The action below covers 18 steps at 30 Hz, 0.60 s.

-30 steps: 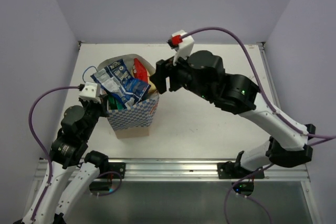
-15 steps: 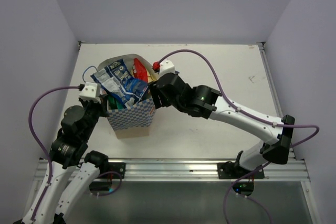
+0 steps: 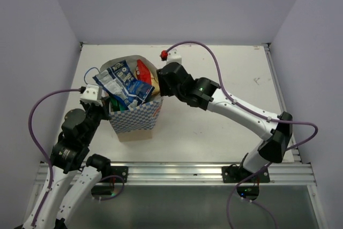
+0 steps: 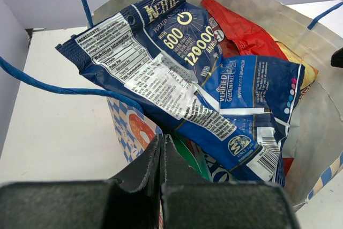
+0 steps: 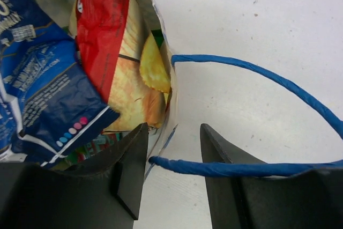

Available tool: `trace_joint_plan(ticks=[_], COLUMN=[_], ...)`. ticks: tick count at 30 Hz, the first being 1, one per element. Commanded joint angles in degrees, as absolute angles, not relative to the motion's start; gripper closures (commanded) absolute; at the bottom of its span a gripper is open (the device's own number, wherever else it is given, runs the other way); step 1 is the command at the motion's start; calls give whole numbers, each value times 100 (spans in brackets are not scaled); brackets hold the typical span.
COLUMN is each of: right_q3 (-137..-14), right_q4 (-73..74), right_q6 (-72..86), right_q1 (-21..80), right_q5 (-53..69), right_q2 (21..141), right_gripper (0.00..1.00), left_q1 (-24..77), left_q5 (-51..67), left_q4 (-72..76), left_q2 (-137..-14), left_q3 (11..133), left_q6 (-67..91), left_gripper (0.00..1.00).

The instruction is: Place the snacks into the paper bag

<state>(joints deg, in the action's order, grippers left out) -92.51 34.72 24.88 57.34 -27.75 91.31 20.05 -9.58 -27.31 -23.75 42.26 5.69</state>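
The paper bag (image 3: 135, 119) stands upright at the table's left, full of snacks. A dark blue packet (image 3: 122, 84) lies on top and a red packet (image 3: 143, 70) stands behind it. The left wrist view shows the same blue packet (image 4: 177, 79) and red packet (image 4: 241, 33) inside the bag (image 4: 321, 105). My left gripper (image 4: 162, 142) is shut on the bag's near left rim, with a strip of checkered paper between the fingers. My right gripper (image 5: 172, 132) is open astride the bag's right wall (image 5: 172, 97), one finger inside and one outside. A blue handle (image 5: 257, 73) crosses the gap.
The second blue string handle (image 4: 48, 84) loops out to the bag's left. White table (image 3: 225, 79) stretches to the right of the bag. Lilac walls close in the back and both sides. A metal rail (image 3: 171, 171) runs along the near edge.
The right arm has dropped and stretched out to the bag's right rim, its jaws narrowing around the wall. The left arm and the bag have not moved.
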Motion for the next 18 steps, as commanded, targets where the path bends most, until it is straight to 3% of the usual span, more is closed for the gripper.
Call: trace_joint_plan(ticks=[1,5,6,18], right_q3=[-9185,-9123,-9114,-9360], right_q4=[3208,3103,3094,3559], right_q6=[2698,2690,2681,2487], right_q1=[5590,5572,5572,5590], right_q5=[-2611,-2602,-2584,-2760], right_q2=[9193,9185,9176,8526], right_gripper=[53,97,100,100], left_q1=[2039,2039,2039,2039], left_q5=[-791,-738,-712,-273], left_q4=[-2364,-2321,-2312,-1802], left_q2=[-2347,-2452,-2522,-2927], left_q3=[4254,4298,4324,4764], left_q6=[492,527,545,940], left_gripper=[100,100,100,100])
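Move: The paper bag's right rim already stands between the right hand's open fingers, about 1 cm ahead, 1 cm left and 1 cm below their grip point. From that hand the blue chip bag lies roughly 13 cm left and 3 cm ahead, the red snack bag some 5 cm left and 6 cm ahead, both slightly lower. For the left hand, still pinching the left rim, the right rim is about 8 cm ahead and 18 cm right. Forward and down by only about 1.5 cm, the right hand settles farther over the paper bag's right rim while its open fingers shut and pinch the paper there; then it eases about 1 cm to the right and slightly back, rising a little. The left hand keeps its pinch on the left rim and travels some 2 cm right and forward, turning slightly clockwise. ##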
